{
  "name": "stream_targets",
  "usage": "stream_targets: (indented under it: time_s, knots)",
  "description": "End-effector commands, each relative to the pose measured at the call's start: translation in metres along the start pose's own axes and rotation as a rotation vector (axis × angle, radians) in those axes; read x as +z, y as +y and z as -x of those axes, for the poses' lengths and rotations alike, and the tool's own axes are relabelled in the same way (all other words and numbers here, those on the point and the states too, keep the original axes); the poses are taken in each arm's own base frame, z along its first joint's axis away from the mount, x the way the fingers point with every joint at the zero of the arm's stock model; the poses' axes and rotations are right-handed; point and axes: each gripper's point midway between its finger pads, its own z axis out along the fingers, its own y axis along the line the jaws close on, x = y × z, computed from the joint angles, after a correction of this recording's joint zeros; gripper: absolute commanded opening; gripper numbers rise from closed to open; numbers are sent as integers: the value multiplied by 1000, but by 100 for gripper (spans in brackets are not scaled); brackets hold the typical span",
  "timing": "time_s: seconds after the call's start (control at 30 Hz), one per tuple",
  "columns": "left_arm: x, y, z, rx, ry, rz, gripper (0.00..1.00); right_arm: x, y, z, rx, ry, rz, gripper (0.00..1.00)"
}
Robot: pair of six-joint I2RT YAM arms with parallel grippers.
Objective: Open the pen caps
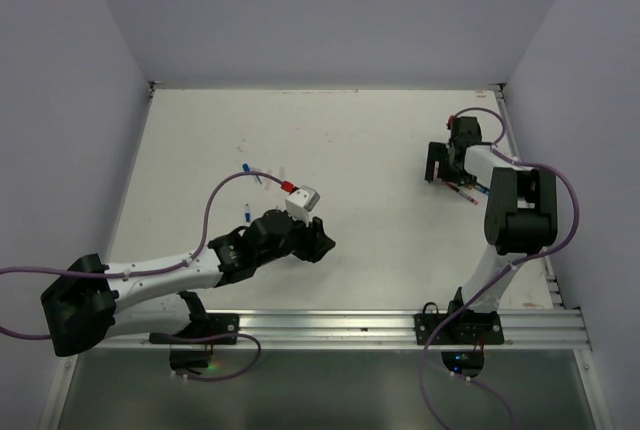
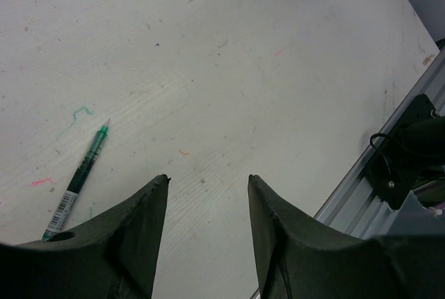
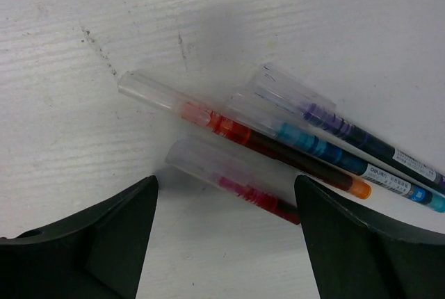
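Several pens lie side by side under my right gripper [image 3: 226,182], each with a clear pen cap over its tip. The nearest, a magenta-red pen [image 3: 261,198], has its cap [image 3: 195,162] lying between the open fingers, untouched. Behind it are an orange-red pen [image 3: 278,149], a teal one [image 3: 334,154] and a purple one [image 3: 361,135]. From above the bundle [image 1: 462,188] shows beside the right gripper [image 1: 442,176]. My left gripper [image 2: 208,177] is open and empty over bare table; a green pen [image 2: 83,167] with a bare tip lies to its left.
From above, a pale pen with a blue end [image 1: 256,175] and a small blue-ended piece [image 1: 245,213] lie left of the left gripper [image 1: 316,241]. The metal rail [image 1: 340,328] runs along the near edge. Purple walls close in the table on three sides.
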Motion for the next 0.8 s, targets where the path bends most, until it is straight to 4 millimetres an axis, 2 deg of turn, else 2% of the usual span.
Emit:
stream_targets:
  time_s: [0.0,0.23,0.27,0.4,0.53,0.57,0.77]
  knots:
    - [-1,-2,7,9,-35,-10,53,6,4,-12,-7,27,15,82]
    - [-5,-2,9,5,-40,-8,53,3,12,-24,-39,52,13,72]
    - [-5,-2,8,3,-36,-7,53,1,23,-26,-63,52,28,70]
    - [-7,0,7,-5,-34,-1,53,-1,33,-35,-78,64,43,63]
    - [-10,0,5,-19,-30,0,53,3,41,-46,-94,99,48,48]
    - [-11,1,3,-25,-27,3,53,3,44,-48,-105,104,49,42]
    - [-17,3,1,-55,-29,10,53,8,38,-58,-125,135,-4,42]
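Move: The pink pen lies just under my open right fingers: its clear cap is between them, and its middle is about 3 cm to the right, 2 cm back and 1 cm down. Beside it, the orange pen's middle is some 3 cm ahead and 1 cm right, the blue pen's 1 cm ahead and 6 cm right, and the purple pen's 2 cm ahead and 7 cm right. From my left hand the pink pen is about 20 cm ahead, 38 cm right and 11 cm down. Staying low at table height, I sweep my right hand about 5 cm to the left, away from the orange, blue and purple pens, and turn it slightly counter-clockwise. I close the fingers to roughly half their gap as I go, dragging the pink pen along with the right finger; the capped end ends up between the tips, not yet clamped. ##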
